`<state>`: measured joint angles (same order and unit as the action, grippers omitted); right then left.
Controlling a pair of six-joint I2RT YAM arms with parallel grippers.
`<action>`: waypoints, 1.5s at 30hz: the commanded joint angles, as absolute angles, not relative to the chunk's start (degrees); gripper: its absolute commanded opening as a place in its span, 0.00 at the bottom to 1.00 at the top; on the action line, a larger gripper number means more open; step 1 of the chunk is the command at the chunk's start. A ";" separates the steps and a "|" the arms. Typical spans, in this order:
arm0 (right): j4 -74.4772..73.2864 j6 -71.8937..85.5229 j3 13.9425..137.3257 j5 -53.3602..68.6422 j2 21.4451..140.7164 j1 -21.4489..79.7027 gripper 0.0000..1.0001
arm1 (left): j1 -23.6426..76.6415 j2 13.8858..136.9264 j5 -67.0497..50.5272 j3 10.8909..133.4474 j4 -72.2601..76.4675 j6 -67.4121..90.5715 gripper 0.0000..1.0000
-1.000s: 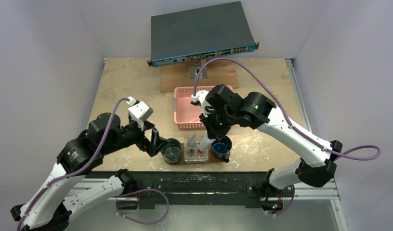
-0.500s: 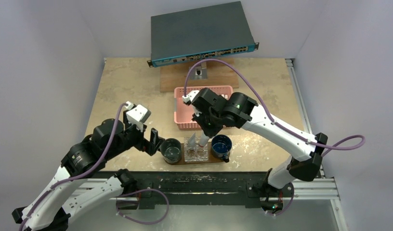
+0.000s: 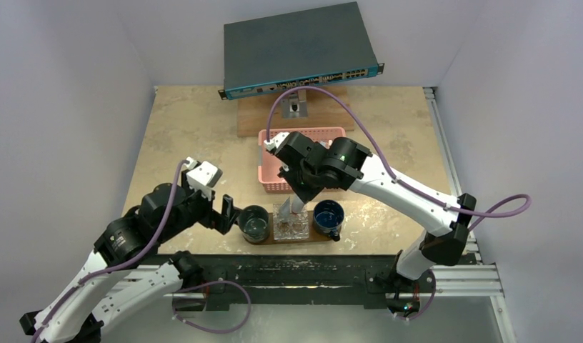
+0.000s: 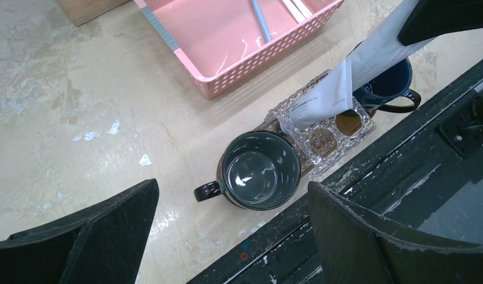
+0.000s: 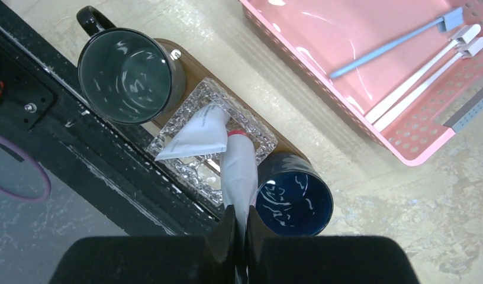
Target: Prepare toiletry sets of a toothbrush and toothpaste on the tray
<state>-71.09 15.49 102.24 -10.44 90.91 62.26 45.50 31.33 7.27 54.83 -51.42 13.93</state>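
Note:
The dark-brown tray [image 3: 292,239] lies at the table's near edge. It carries a grey mug [image 5: 125,77], a cut-glass dish [image 5: 186,168] and a blue mug [image 5: 294,203]. One silvery-white toothpaste tube [image 5: 195,135] stands in the dish. My right gripper [image 5: 238,216] is shut on a second tube [image 5: 239,168] with a red cap, hanging cap-down over the dish beside the blue mug. Two white toothbrushes [image 5: 425,68] and a blue one [image 5: 393,44] lie in the pink basket [image 5: 431,145]. My left gripper [image 4: 227,236] stands wide open and holds nothing, near the grey mug [image 4: 260,170].
The basket [image 3: 274,163] sits just behind the tray. A wooden block [image 3: 263,116] and a dark network switch [image 3: 299,48] stand at the back. The black frame rail [image 3: 303,268] runs right along the tray's near side.
My right arm has moved slightly left with the tube, still over the glass dish. The left arm has drawn back slightly, still open.

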 commanded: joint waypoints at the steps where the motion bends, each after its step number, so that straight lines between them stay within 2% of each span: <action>1: -69.74 16.79 104.20 -12.37 91.02 62.67 0.00 | 45.29 30.29 8.43 53.96 -48.60 15.26 0.96; 45: -62.77 16.89 93.56 -13.27 94.60 63.02 0.00 | 45.28 30.58 8.97 52.21 -47.10 15.05 0.96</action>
<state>-64.84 16.10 93.67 -11.46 94.50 62.63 45.50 30.15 8.40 52.60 -50.19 14.41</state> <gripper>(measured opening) 0.024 0.956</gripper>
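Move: The right hand holds the toothpaste tube by its flat end, cap down. The clear holder's middle lies about 16 cm below that hand, 3 cm left and 1 cm back. In it, the other toothpaste stands about 4 cm left of the hand and 1 cm ahead, 12 cm below. The green mug is some 13 cm left and 1 cm back, the blue mug 8 cm right and level. For the left hand, the holder is about 15 cm right, 2 cm ahead and 16 cm below. Keeping its shut pinch on the toothpaste's flat end, the right hand sinks about 6 cm almost straight down, slowly at first and then steadily, drifting barely to the left. It lowers the tube's red cap into the holder's far right part, beside the toothpaste already standing there, with only a slight tilt of some 5 degrees. ##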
